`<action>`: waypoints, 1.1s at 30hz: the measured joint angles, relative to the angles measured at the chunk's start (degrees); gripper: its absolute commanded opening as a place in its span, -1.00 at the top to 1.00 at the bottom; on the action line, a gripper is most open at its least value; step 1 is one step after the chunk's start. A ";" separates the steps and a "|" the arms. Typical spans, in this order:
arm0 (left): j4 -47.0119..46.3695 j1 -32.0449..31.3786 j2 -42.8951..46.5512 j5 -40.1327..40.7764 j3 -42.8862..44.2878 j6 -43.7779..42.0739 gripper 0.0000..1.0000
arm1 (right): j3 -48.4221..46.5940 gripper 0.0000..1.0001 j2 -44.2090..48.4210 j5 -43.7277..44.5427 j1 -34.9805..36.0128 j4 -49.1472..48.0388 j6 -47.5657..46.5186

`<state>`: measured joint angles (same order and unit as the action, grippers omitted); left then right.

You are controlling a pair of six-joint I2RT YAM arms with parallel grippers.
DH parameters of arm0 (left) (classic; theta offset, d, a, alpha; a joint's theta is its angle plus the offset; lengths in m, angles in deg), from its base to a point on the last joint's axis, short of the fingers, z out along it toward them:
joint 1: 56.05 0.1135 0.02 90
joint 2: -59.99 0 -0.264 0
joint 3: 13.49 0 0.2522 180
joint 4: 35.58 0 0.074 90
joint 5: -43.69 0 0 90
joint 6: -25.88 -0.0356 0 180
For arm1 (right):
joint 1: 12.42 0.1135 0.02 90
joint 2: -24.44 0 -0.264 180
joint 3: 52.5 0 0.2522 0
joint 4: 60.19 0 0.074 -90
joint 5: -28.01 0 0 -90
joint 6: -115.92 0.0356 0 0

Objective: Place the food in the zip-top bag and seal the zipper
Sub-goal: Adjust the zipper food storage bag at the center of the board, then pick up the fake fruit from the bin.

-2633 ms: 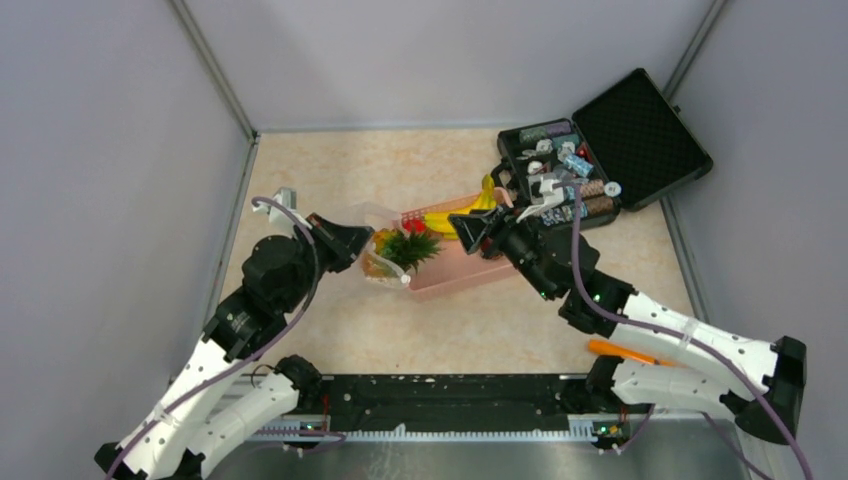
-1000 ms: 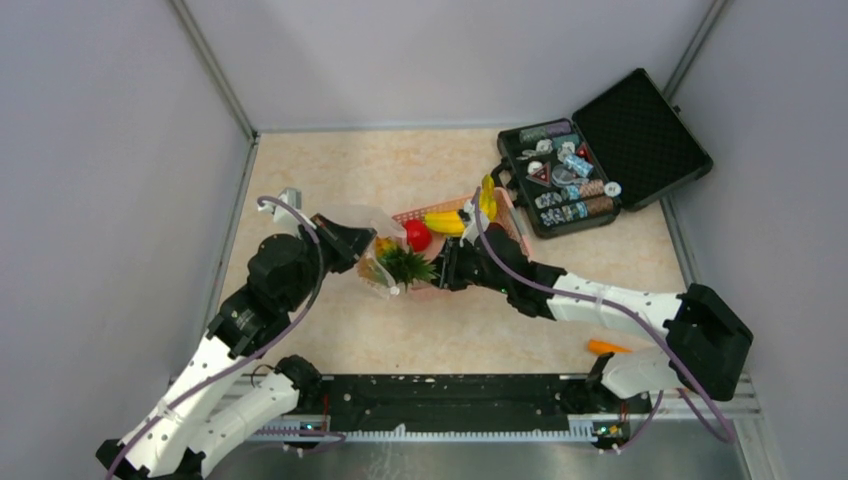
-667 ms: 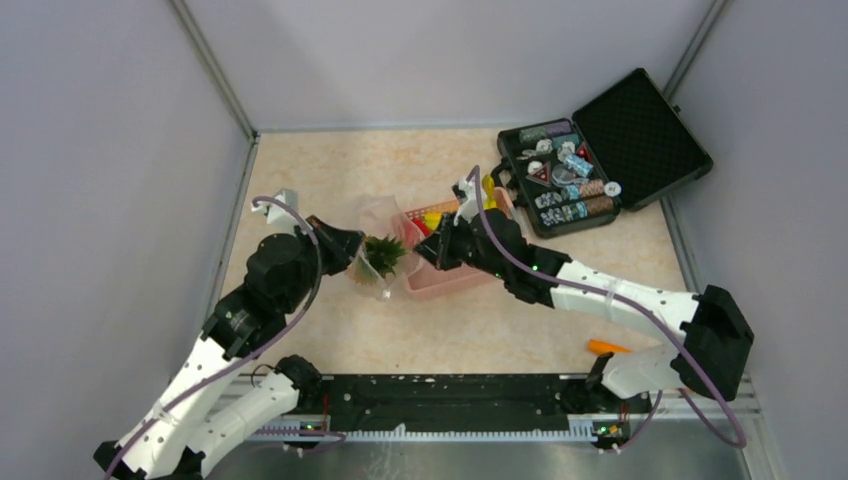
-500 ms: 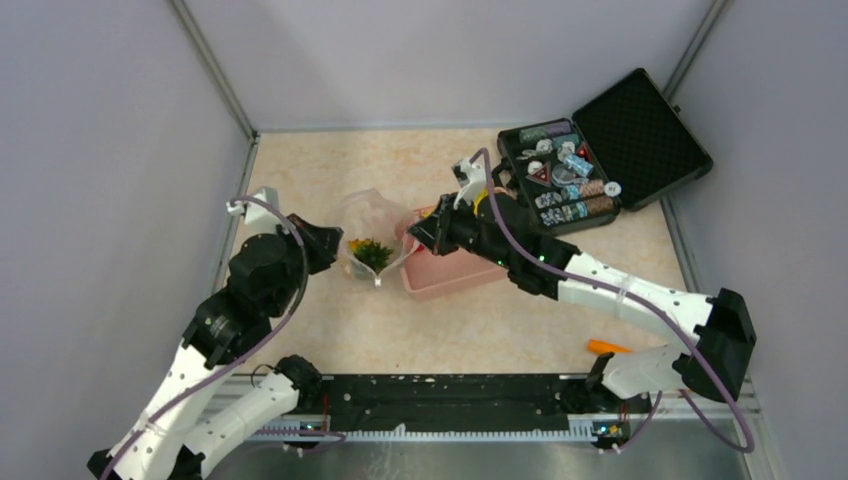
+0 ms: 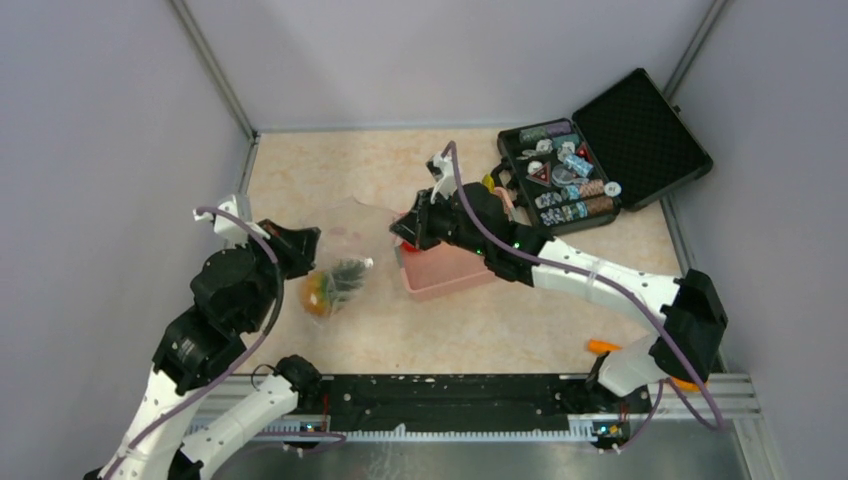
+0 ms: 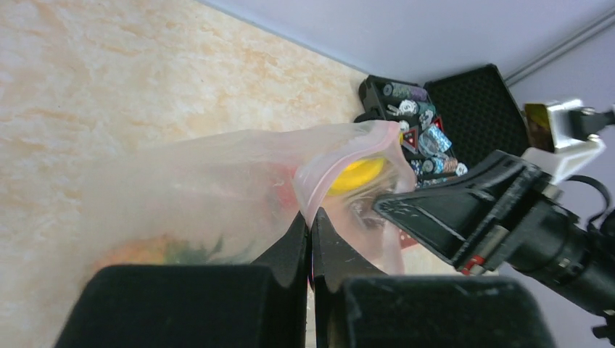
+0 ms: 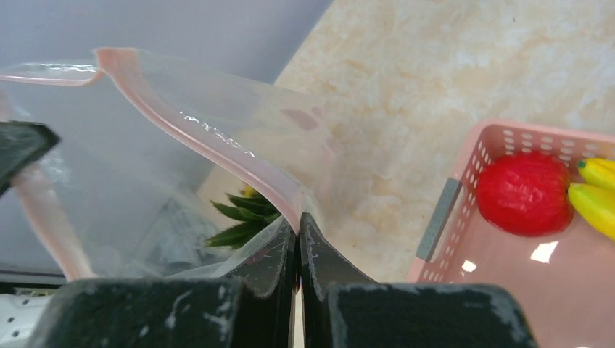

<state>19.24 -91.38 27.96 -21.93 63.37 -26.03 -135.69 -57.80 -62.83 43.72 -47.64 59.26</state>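
Note:
The clear zip-top bag hangs stretched between my two grippers, above the table left of the pink basket. My left gripper is shut on the bag's mouth edge. My right gripper is shut on the pale-pink zipper at the opposite side. The pineapple sags in the bag's bottom, its green leaves showing through the plastic. A red fruit and the yellow bananas lie in the basket. The mouth stands open between the two strips.
The pink basket sits right of the bag, under my right arm. An open black case of small trinkets stands at the back right. An orange stick lies near the right arm's base. Grey walls enclose the table.
My right gripper left the basket, moved to the bag's mouth and shut on the zipper. The left arm pulled its edge left, stretching the bag, and the pineapple slid lower.

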 measured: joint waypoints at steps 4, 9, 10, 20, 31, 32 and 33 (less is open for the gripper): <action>0.00 0.00 -1.75 -2.38 -0.11 -1.05 1.00 | 3.98 0.94 -1.46 0.94 -0.35 -2.34 2.56; -0.66 0.00 -5.55 -6.03 -4.11 -0.74 1.00 | 11.63 0.23 -1.44 0.90 -2.80 -3.67 7.13; -0.85 0.00 -5.79 -6.82 -5.49 -0.48 1.00 | 12.46 0.08 -1.44 0.72 -3.58 -3.19 7.63; -3.85 0.00 -5.97 -10.03 -10.27 1.75 1.00 | 13.40 -0.13 9.20 4.81 -5.60 1.64 4.11; -4.50 0.00 -5.20 -10.05 -10.25 2.25 1.00 | 16.70 -0.52 13.73 15.56 -12.39 6.03 4.52; -4.50 0.00 -5.18 -10.05 -10.25 2.27 1.00 | 16.96 -0.53 12.96 16.04 -13.35 6.47 4.59; -4.48 0.00 -5.20 -10.05 -10.21 2.25 1.00 | 17.09 -0.53 12.04 16.41 -14.45 7.17 4.37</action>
<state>14.76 -91.38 22.75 -31.98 53.16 -23.78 -118.59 -45.75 -46.42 29.27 -40.47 63.63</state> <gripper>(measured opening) 0.002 0.749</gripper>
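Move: Under the left hand, the pineapple in the bag hangs some 27 cm below, about 3 cm to the left and level with it fore and aft; both hands pinch the bag's mouth. For the right hand, the pink basket's middle lies about 6 cm ahead, 13 cm right and 26 cm down. The red fruit is 9 cm ahead and 3 cm right of that hand, the bananas 11 cm ahead and 12 cm right, both some 25 cm below. Lowering the bag's mouth together, both hands sink, the left about 8 cm while drifting 5 cm right and tipping slightly down, its grip kept. The right drops some 10 cm and opens, letting go of the bag edge, then rises to the right and swings right, forward and down over the basket, turning about 30 degrees clockwise and opening wider. ##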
